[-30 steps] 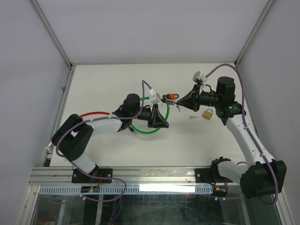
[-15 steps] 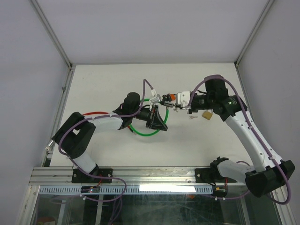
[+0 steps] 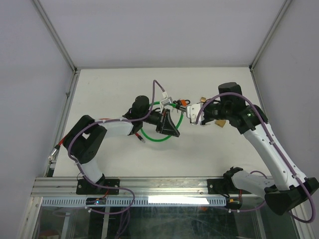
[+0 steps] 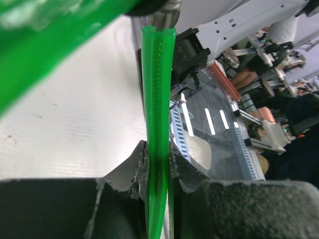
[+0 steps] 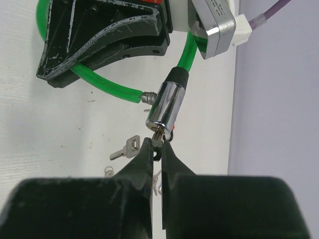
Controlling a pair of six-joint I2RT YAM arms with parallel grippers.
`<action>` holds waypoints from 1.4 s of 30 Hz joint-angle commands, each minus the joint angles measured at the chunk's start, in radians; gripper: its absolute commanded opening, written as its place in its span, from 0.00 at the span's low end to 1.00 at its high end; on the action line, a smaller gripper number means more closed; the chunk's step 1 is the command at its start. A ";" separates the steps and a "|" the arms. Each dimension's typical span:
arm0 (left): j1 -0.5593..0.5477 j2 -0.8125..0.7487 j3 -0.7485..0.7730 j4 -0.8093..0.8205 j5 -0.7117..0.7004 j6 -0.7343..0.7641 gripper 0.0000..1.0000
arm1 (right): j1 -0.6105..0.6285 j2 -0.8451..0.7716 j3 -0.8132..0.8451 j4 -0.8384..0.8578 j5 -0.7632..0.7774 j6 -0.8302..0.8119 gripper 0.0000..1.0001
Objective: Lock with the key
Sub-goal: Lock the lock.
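A green cable lock [image 3: 149, 138] loops above the table, and my left gripper [image 3: 170, 117] is shut on it. In the left wrist view the green cable [image 4: 157, 99] runs up between the closed pads of my left gripper [image 4: 157, 154]. The cable ends in a chrome lock cylinder [image 5: 165, 105], held well above the table. A key [image 5: 158, 138] sticks out of the cylinder's face. My right gripper [image 5: 157, 147] is shut on that key's head. From above, my right gripper [image 3: 191, 110] meets the cylinder [image 3: 180, 104] from the right.
A brass padlock [image 3: 219, 122] lies on the table under my right wrist. Loose keys [image 5: 125, 148] on a ring lie on the table below the cylinder. Metal frame rails border the white table on all sides.
My right gripper has rolled over, staying shut at the lock cylinder's face. The left arm shifted slightly, still holding the green cable.
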 commanded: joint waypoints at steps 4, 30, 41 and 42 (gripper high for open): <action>0.035 0.083 0.047 0.327 0.133 -0.384 0.00 | 0.016 -0.064 -0.069 -0.004 0.092 -0.101 0.00; 0.044 -0.099 -0.038 0.011 -0.163 0.035 0.00 | -0.363 -0.021 -0.330 0.851 -0.635 1.338 0.63; -0.033 -0.124 -0.038 -0.016 -0.290 0.123 0.00 | -0.363 0.044 -0.365 1.035 -0.648 1.560 0.70; -0.036 -0.124 -0.038 -0.018 -0.290 0.124 0.00 | -0.361 0.048 -0.367 1.047 -0.644 1.665 0.60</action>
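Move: The right fingertips are shut on the cable lock's key, so the key is right at the hand point; the chrome cylinder is some 3 cm to its left, 1 cm farther out and 1 cm higher. The green cable in the left fingers is about 5 cm back, 4 cm left and 11 cm below the right hand, and the orange padlock 22 cm ahead, 1 cm right and 26 cm below. From the left hand the key is roughly 5 cm ahead, 4 cm right and 11 cm up. The right hand first sinks about 3 cm and drifts a little to its right, still shut, then opens wide and lets go of the key, going some 2 cm forward and back up while the wrist rolls some 65 degrees (clockwise looking along the fingers) and the fingers come nearly level, pointing left at the cylinder. The left hand keeps its pinch on the green cable throughout, tipping its wrist nearly 20 degrees and back again as it shifts forward about 2 cm. ##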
